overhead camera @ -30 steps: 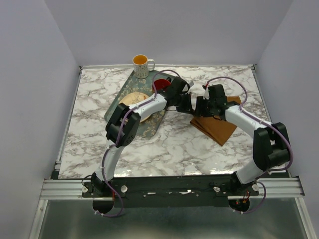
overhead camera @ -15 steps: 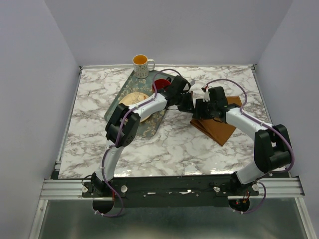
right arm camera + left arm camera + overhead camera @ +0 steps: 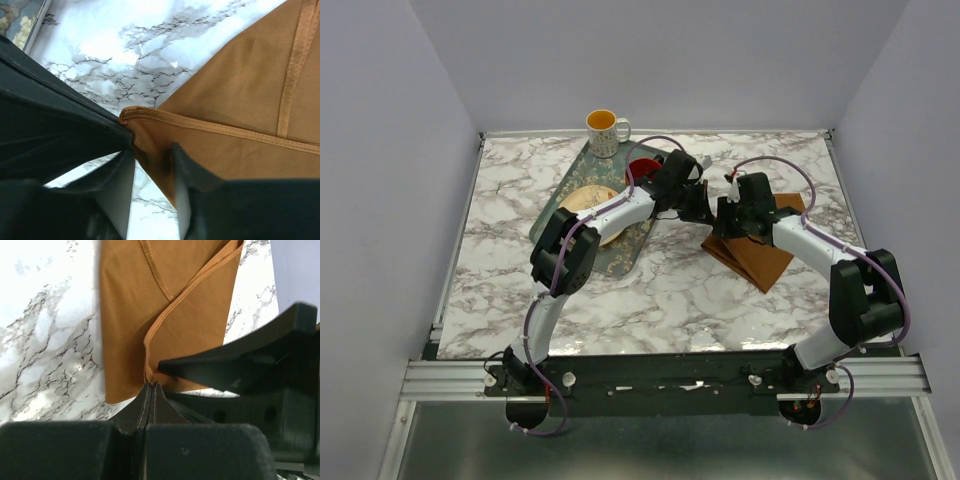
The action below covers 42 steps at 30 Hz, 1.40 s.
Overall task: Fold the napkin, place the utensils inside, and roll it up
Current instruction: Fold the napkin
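The rust-brown napkin (image 3: 760, 255) lies folded on the marble table at centre right. In the left wrist view one corner of the napkin (image 3: 165, 300) is lifted, and my left gripper (image 3: 151, 385) is shut on its hemmed tip. Both grippers meet at that corner in the top view, the left gripper (image 3: 705, 212) just left of the right gripper (image 3: 725, 216). My right gripper (image 3: 152, 150) is open, and its fingers straddle a hanging fold of the napkin (image 3: 240, 90) just below the pinched corner. The utensils are out of view.
A dark green patterned tray (image 3: 620, 252) sits left of centre and holds a tan plate (image 3: 588, 200) and a red bowl (image 3: 642, 168). A yellow-lined mug (image 3: 604, 130) stands at the tray's far end. Grey walls enclose the table.
Both grippers have stayed almost in place with the napkin corner. The right gripper's fingers have narrowed a little around the fold.
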Motion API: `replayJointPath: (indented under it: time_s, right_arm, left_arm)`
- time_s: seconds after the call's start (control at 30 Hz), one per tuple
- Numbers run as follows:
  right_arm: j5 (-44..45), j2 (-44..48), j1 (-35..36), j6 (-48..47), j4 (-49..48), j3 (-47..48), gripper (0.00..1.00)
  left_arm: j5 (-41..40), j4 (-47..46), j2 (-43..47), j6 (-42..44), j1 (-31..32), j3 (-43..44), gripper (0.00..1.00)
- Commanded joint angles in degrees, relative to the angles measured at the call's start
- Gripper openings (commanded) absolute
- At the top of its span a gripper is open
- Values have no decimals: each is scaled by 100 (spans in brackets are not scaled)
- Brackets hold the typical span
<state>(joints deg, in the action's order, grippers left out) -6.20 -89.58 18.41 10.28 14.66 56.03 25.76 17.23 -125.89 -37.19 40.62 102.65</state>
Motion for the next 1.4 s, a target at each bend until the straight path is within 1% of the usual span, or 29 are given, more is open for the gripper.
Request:
replayJointPath:
  time_s: [0.0, 0.03, 0.07, 0.1, 0.13, 0.2, 0.23, 0.27, 0.3, 0.33, 0.37, 0.4, 0.43, 0.47, 0.5, 0.57, 0.6, 0.67, 0.7, 0.77, 0.8, 0.9, 1.03, 1.07, 1.1, 1.13, 1.2, 1.3, 1.37]
  right_arm:
    - [749, 11, 31, 149, -130, 268, 21]
    - [891, 37, 31, 228, -69, 259, 15]
    - [1040, 98, 31, 385, -16, 190, 11]
    - [1372, 177, 31, 456, 106, 128, 2]
    - [1584, 395, 22, 579, 177, 40, 1]
    - [2093, 660, -22, 939, 457, -196, 1]
    - [2305, 992, -48, 1053, 598, -267, 1]
    - [2559, 1169, -66, 1385, 774, -338, 1]
    - [2910, 1371, -162, 1502, 1037, -547, 1]
    - [3079, 1565, -198, 1607, 1135, -654, 1]
    - [3263, 1967, -224, 1904, 1267, -794, 1]
    - [3613, 2145, -242, 2064, 1485, -926, 1]
    - [3756, 2312, -268, 2248, 1662, -1180, 1]
    - [3897, 2662, -286, 2711, 1837, -1304, 1]
    - [4089, 2813, -390, 2916, 2135, -1427, 1]
    - [4240, 3182, -487, 3337, 2304, -1847, 1]
    - [4302, 3488, -740, 3557, 2636, -1894, 1]
    - [4346, 3841, -909, 3971, 2858, -2077, 1]
    - [4346, 4191, -1058, 4025, 2859, -2140, 1]
    - [4329, 4448, -1243, 4226, 2920, -2315, 1]
    - [4320, 4545, -1427, 4262, 2946, -2342, 1]
    - [4521, 4695, -1568, 4394, 2973, -2351, 1]
    - [4680, 4713, -1815, 4334, 2912, -2237, 1]
    - [4654, 4643, -1841, 4150, 2772, -2193, 1]
    - [4619, 4590, -1928, 3670, 2405, -2132, 1]
    - [4358, 4512, -1929, 3387, 2158, -2027, 1]
    - [4206, 4188, -1929, 2771, 1718, -1895, 1]
    - [4267, 3791, -1929, 2680, 1663, -1534, 1]
    - [4574, 3790, -1929, 2707, 1733, -1394, 1]
  left_arm:
    - [237, -10, 372, -113, 139, -43, 0]
    - [184, -18, 459, -122, 130, -70, 14]
    - [123, -10, 529, -113, 130, -174, 23]
    - [27, -44, 617, -130, 130, -245, 31]
    - [-140, -80, 853, -131, 113, -350, 47]
    - [-229, -159, 1100, -122, 87, -631, 54]
    - [-247, -159, 1362, -131, 69, -702, 64]
    - [-273, -176, 1495, -157, 17, -903, 73]
    - [-256, -307, 1645, -192, -10, -1018, 81]
    - [-256, -369, 1942, -227, -28, -1141, 89]
    - [-282, -422, 2093, -227, -28, -1351, 89]
    - [-273, -457, 2216, -219, -37, -1423, 90]
    - [-264, -466, 2426, -210, -37, -1484, 90]
    - [-247, -475, 2524, -201, -45, -1624, 90]
    - [-212, -536, 2612, -210, -54, -1721, 90]
    - [-185, -694, 2963, -262, -72, -2115, 90]
    - [-168, -878, 3078, -332, -89, -2266, 90]
    - [-141, -1028, 3368, -403, -107, -2529, 90]
    - [-133, -1125, 3456, -455, -116, -2722, 90]
    - [-45, -1178, 3606, -465, -116, -2855, 90]
    - [-27, -1187, 3658, -473, -125, -2917, 90]
    - [-62, -1205, 3773, -412, -125, -3005, 90]
    - [-54, -1170, 3738, -351, -151, -3014, 90]
    - [-27, -1170, 3721, -368, -168, -3014, 89]
    - [-10, -1187, 3694, -368, -177, -3005, 89]
    - [-1, -1187, 3642, -385, -177, -2988, 89]
    - [25, -1187, 3580, -412, -177, -2935, 89]
    - [17, -1222, 3492, -456, -186, -2883, 89]
    - [26, -1196, 3413, -465, -186, -2839, 89]
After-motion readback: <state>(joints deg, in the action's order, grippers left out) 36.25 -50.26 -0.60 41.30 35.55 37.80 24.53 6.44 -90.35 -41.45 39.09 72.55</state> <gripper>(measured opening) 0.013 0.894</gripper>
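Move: At its own fingertips, about 1 cm right and 1 cm below the left hand point, the left hand still grips the raised napkin corner. From the right hand the corner lies roughly 1 cm ahead and 2 cm left, level, between its half-open fingers; the napkin's middle lies about 11 cm right, 2 cm back, 7 cm below. From the left hand the red mug stands some 17 cm left, 13 cm ahead, 3 cm below. Taking over the corner, the right hand shuts its fingers on the cloth and the left opens wide and lets go. The right draws the corner some 23 cm right across the napkin, swinging back about 16 cm then 3 cm forward, rising about 5 cm overall and turning some 70 degrees clockwise; the left withdraws about 12 cm up, 8 left and 7 back, towards the tray. ##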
